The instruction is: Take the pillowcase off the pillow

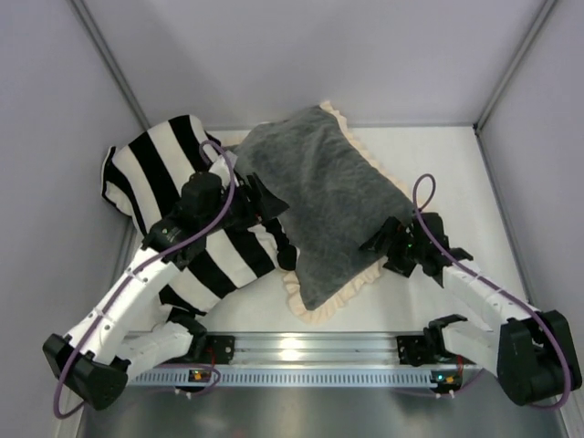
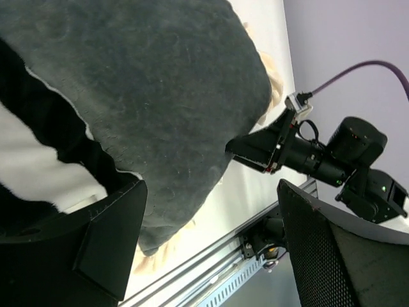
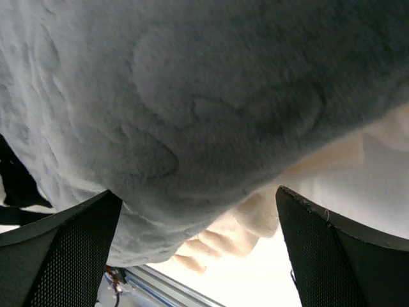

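Note:
The fuzzy dark grey pillow [image 1: 324, 196] with its cream frill [image 1: 333, 297] lies plump in the middle of the table. The pillow is in open view. My left gripper [image 1: 276, 224] stands open at the pillow's left edge, with nothing between its fingers. In the left wrist view the left gripper [image 2: 211, 185] faces the grey pillow [image 2: 160, 83] and holds none of it. My right gripper [image 1: 385, 248] is open at the pillow's right edge. In the right wrist view the right gripper [image 3: 197, 192] brackets the grey pillow [image 3: 192, 96] and the frill [image 3: 252, 227], unclamped.
A black-and-white striped pillowcase [image 1: 164, 173] lies at the left under my left arm, overlapping the pillow's left side. A metal rail [image 1: 310, 347] runs along the near edge. Grey walls close in the table on the left, back and right.

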Available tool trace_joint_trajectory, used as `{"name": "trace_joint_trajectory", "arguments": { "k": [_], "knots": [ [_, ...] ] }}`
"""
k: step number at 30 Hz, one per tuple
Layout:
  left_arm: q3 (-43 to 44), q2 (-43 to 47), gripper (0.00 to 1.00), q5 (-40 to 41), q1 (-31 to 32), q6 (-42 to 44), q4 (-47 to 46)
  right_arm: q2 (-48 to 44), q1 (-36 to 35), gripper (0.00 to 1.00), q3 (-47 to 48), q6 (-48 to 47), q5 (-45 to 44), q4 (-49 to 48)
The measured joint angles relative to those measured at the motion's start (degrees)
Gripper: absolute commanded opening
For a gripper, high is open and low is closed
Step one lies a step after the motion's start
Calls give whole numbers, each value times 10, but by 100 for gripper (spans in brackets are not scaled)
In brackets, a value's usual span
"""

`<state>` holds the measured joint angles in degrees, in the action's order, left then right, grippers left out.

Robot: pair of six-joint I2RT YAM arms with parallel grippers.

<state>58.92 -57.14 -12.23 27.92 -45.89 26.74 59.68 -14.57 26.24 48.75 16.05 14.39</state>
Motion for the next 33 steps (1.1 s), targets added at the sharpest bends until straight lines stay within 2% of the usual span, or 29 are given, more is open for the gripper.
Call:
{"name": "trace_joint_trajectory", "arguments": {
  "k": [8, 9, 11, 12, 13, 14, 15, 20, 23, 25, 29, 33],
  "knots": [
    [17, -70, 87, 91, 74, 31, 17, 70, 30, 99, -23, 42, 50, -160],
    [17, -81, 87, 99, 79, 33, 20, 78, 36, 97, -31, 48, 54, -190],
    [18, -106, 87, 120, 89, 37, 24, 93, 45, 77, -46, 61, 62, -242],
    [19, -113, 87, 125, 92, 37, 25, 103, 50, 62, -52, 68, 64, -265],
    [20, -122, 87, 133, 96, 37, 29, 114, 54, 29, -53, 73, 66, -287],
    [22, -128, 86, 137, 99, 37, 31, 125, 57, 11, -54, 77, 68, -305],
    [25, -135, 86, 143, 103, 37, 34, 135, 61, 0, -54, 85, 71, -324],
    [40, -156, 86, 164, 122, 37, 37, 157, 88, 0, -47, 100, 91, -361],
    [47, -158, 86, 172, 130, 39, 38, 130, 116, 0, -25, 92, 93, -324],
    [50, -159, 86, 178, 134, 40, 37, 81, 147, 0, 13, 68, 83, -256],
    [52, -159, 86, 188, 137, 44, 37, 4, 198, 0, 176, -15, 41, -95],
    [56, -158, 84, 201, 151, 56, 38, 2, 209, 0, 403, -110, 16, 15]
  ]
}}
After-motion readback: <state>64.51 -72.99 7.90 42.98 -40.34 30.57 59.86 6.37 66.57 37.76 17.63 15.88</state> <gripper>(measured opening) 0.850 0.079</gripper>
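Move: The grey, frilled pillowcase's right-hand edge, where the fingers will shut, lies some 7 cm ahead of the right hand, neither left nor right, and about level with it. The pillowcase's near corner is about 14 cm to that hand's left and 14 cm back; the striped cushion's corner is roughly 20 cm left and 4 cm back. From the left hand, that grey edge lies about 22 cm to the right, 5 cm ahead and 21 cm lower. The grey pillowcase's edge is pinched by the right hand, which first slides forward about 7 cm, nearly level, closing its open fingers on the fabric, then pulls it steeply up some 30 cm, swinging right and farther forward while the fingertips tilt up about 40 degrees. The left hand, empty and open, sinks about 7 cm and drifts right above the striped corner. ##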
